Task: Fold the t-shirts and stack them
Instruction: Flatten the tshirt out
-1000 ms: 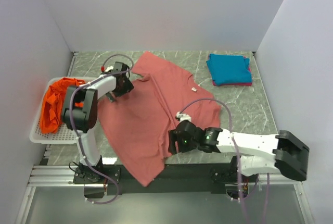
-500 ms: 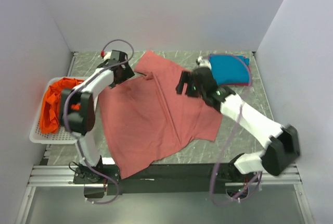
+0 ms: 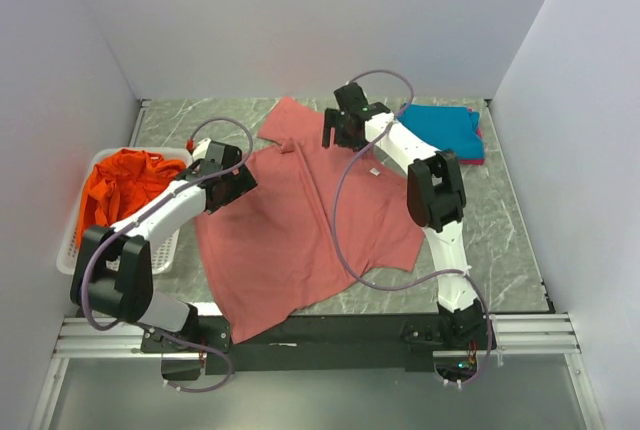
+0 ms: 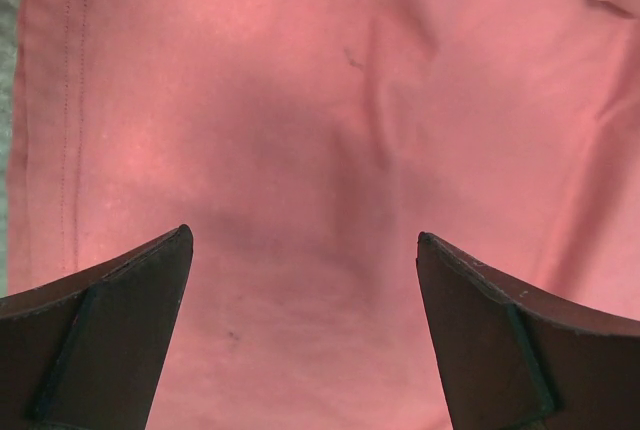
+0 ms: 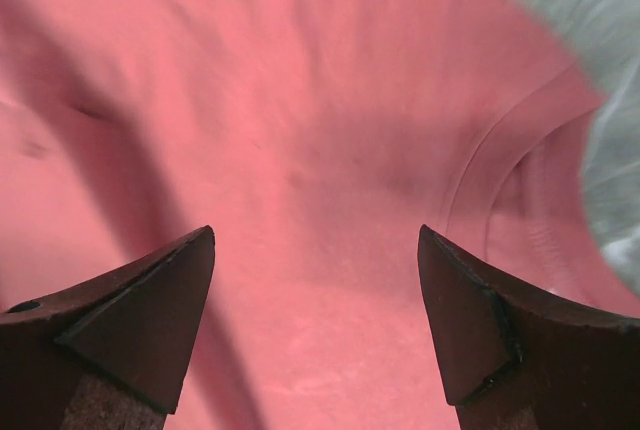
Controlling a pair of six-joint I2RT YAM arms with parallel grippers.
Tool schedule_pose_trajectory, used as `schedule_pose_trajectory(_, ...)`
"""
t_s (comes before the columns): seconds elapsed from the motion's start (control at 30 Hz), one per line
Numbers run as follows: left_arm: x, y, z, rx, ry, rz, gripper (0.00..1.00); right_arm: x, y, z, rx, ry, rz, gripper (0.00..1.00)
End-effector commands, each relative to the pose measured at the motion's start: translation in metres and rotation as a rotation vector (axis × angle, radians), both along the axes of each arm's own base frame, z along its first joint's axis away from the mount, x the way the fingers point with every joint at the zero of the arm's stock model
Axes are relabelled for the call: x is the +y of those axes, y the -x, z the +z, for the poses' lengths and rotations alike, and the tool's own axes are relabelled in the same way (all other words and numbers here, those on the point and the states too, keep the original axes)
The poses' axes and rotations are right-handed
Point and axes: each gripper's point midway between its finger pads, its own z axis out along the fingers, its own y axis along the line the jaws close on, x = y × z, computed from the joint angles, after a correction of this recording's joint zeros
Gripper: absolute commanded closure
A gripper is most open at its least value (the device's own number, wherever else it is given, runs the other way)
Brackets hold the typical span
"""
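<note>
The salmon-red t-shirt (image 3: pixel 300 220) lies spread across the middle of the table, its lower corner hanging over the near edge. My left gripper (image 3: pixel 230 185) hovers open over the shirt's left side; in the left wrist view (image 4: pixel 303 240) only salmon cloth shows between the fingers. My right gripper (image 3: pixel 335 130) stands open over the shirt's far part near the collar (image 5: pixel 520 200), with nothing between its fingers (image 5: pixel 315 235). A folded teal-blue t-shirt (image 3: pixel 440 130) rests on a magenta one (image 3: pixel 478 158) at the back right. The orange t-shirt (image 3: pixel 120 185) lies crumpled in the basket.
A white mesh basket (image 3: pixel 72 250) stands at the left edge of the table. White walls close in the left, back and right sides. Grey marbled tabletop (image 3: pixel 490 230) shows to the right of the salmon shirt.
My right arm swung from the near edge across to the shirt's far collar area, its jaws opening wider. My left gripper went toward the back, then returned nearer. The shirt now lies flatter.
</note>
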Motion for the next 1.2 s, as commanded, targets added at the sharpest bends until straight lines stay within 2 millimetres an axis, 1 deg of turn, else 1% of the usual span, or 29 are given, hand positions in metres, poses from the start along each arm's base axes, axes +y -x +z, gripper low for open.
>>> schedule_pose_trajectory(0.0,0.001,-0.012,0.006,-0.031,0.002,0.028,0.01,0.002,0.011,0.0,0.059,-0.007,0.035,0.12)
schedule_pose_trajectory(0.13,0.005,-0.019,-0.01,0.006,-0.022,0.042,0.0,-0.013,0.021,-0.026,0.121,-0.002,-0.002,0.12)
schedule_pose_trajectory(0.17,0.007,-0.02,-0.013,0.016,-0.022,0.044,0.01,-0.024,0.028,-0.035,0.149,0.004,-0.02,0.12)
schedule_pose_trajectory(0.2,0.007,-0.024,-0.014,0.017,-0.021,0.044,0.01,-0.028,0.029,-0.038,0.15,0.0,-0.028,0.12)
schedule_pose_trajectory(0.23,0.01,-0.025,-0.023,0.041,-0.021,0.052,0.01,-0.034,0.032,-0.041,0.16,-0.005,-0.045,0.12)
schedule_pose_trajectory(0.3,0.011,-0.032,-0.028,0.053,-0.021,0.053,0.0,-0.052,0.038,-0.047,0.166,-0.01,-0.08,0.12)
schedule_pose_trajectory(0.33,0.015,-0.034,-0.036,0.078,-0.027,0.064,0.01,-0.057,0.041,-0.041,0.155,-0.025,-0.09,0.12)
schedule_pose_trajectory(0.37,0.016,-0.036,-0.04,0.087,-0.028,0.063,0.01,-0.066,0.048,-0.053,0.173,-0.021,-0.107,0.12)
schedule_pose_trajectory(0.43,0.019,-0.046,-0.046,0.104,-0.034,0.069,0.01,-0.08,0.053,-0.05,0.179,-0.043,-0.136,0.13)
schedule_pose_trajectory(0.47,0.018,-0.053,-0.043,0.099,-0.034,0.062,0.01,-0.089,0.062,-0.06,0.2,-0.036,-0.156,0.13)
schedule_pose_trajectory(0.5,0.019,-0.057,-0.051,0.118,-0.041,0.061,0.01,-0.1,0.064,-0.06,0.198,-0.04,-0.184,0.13)
schedule_pose_trajectory(0.53,0.02,-0.061,-0.053,0.122,-0.047,0.06,0.01,-0.111,0.075,-0.064,0.212,-0.038,-0.212,0.13)
schedule_pose_trajectory(0.57,0.02,-0.065,-0.055,0.129,-0.051,0.06,0.01,-0.112,0.075,-0.062,0.198,-0.068,-0.223,0.13)
schedule_pose_trajectory(0.6,0.019,-0.076,-0.058,0.132,-0.057,0.049,0.01,-0.114,0.078,-0.062,0.194,-0.098,-0.227,0.13)
schedule_pose_trajectory(0.63,0.02,-0.081,-0.061,0.14,-0.062,0.047,0.01,-0.123,0.078,-0.053,0.172,-0.13,-0.262,0.14)
schedule_pose_trajectory(0.67,0.02,-0.086,-0.064,0.15,-0.072,0.042,0.01,-0.135,0.086,-0.059,0.178,-0.095,-0.306,0.14)
schedule_pose_trajectory(0.73,0.017,-0.107,-0.071,0.164,-0.084,0.025,0.0,-0.15,0.091,-0.053,0.17,-0.059,-0.347,0.14)
schedule_pose_trajectory(0.77,0.014,-0.129,-0.057,0.124,-0.09,0.014,0.01,-0.154,0.095,-0.053,0.176,-0.044,-0.355,0.14)
schedule_pose_trajectory(0.8,0.014,-0.131,-0.076,0.179,-0.104,0.007,0.01,-0.156,0.097,-0.051,0.171,-0.046,-0.359,0.14)
schedule_pose_trajectory(0.83,0.012,-0.14,-0.077,0.178,-0.106,-0.001,0.01,-0.161,0.103,-0.05,0.176,-0.048,-0.372,0.14)
schedule_pose_trajectory(0.87,0.007,-0.164,-0.06,0.131,-0.096,-0.011,0.01,-0.164,0.105,-0.048,0.169,-0.052,-0.383,0.14)
schedule_pose_trajectory(0.9,0.004,-0.167,-0.077,0.174,-0.098,-0.027,0.0,-0.166,0.11,-0.048,0.171,-0.057,-0.39,0.14)
schedule_pose_trajectory(0.93,0.0,-0.176,-0.077,0.166,-0.092,-0.039,0.0,-0.17,0.119,-0.048,0.174,-0.056,-0.394,0.14)
schedule_pose_trajectory(0.97,-0.005,-0.197,-0.062,0.114,-0.082,-0.048,0.01,-0.172,0.121,-0.048,0.166,-0.058,-0.399,0.14)
schedule_pose_trajectory(1.0,-0.011,-0.201,-0.074,0.133,-0.065,-0.07,0.01,-0.174,0.124,-0.047,0.161,-0.057,-0.401,0.14)
schedule_pose_trajectory(1.03,-0.013,-0.205,-0.074,0.133,-0.059,-0.081,0.0,-0.176,0.129,-0.046,0.155,-0.055,-0.396,0.14)
schedule_pose_trajectory(1.07,-0.017,-0.218,-0.062,0.099,-0.049,-0.09,0.01,-0.176,0.126,-0.042,0.131,-0.062,-0.385,0.14)
schedule_pose_trajectory(1.1,-0.02,-0.221,-0.062,0.097,-0.043,-0.098,0.01,-0.176,0.125,-0.039,0.119,-0.055,-0.372,0.14)
schedule_pose_trajectory(1.17,-0.022,-0.226,-0.044,0.067,-0.036,-0.107,0.01,-0.177,0.121,-0.025,0.084,-0.049,-0.35,0.14)
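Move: The left hand hovers with the t-shirt about 7 cm below it, its middle some 19 cm right and 5 cm back; the left hem lies 10 cm left, level with it, and the overhanging near corner about 34 cm back, straight in line. The basket is 30 cm left, level. From the right hand, the collar label lies some 10 cm right, 7 cm back and 7 cm below; the blue stack about 29 cm right, 5 cm ahead. Lower both open grippers onto the t-shirt, tipping the fingers some 10 degrees steeper. Then sweep the left about 20 cm forward, pressing the hem side along towards the far edge, while the right drags the collar side some 17 cm right and 14 cm back in all, turning about 20 degrees clockwise as it goes. ##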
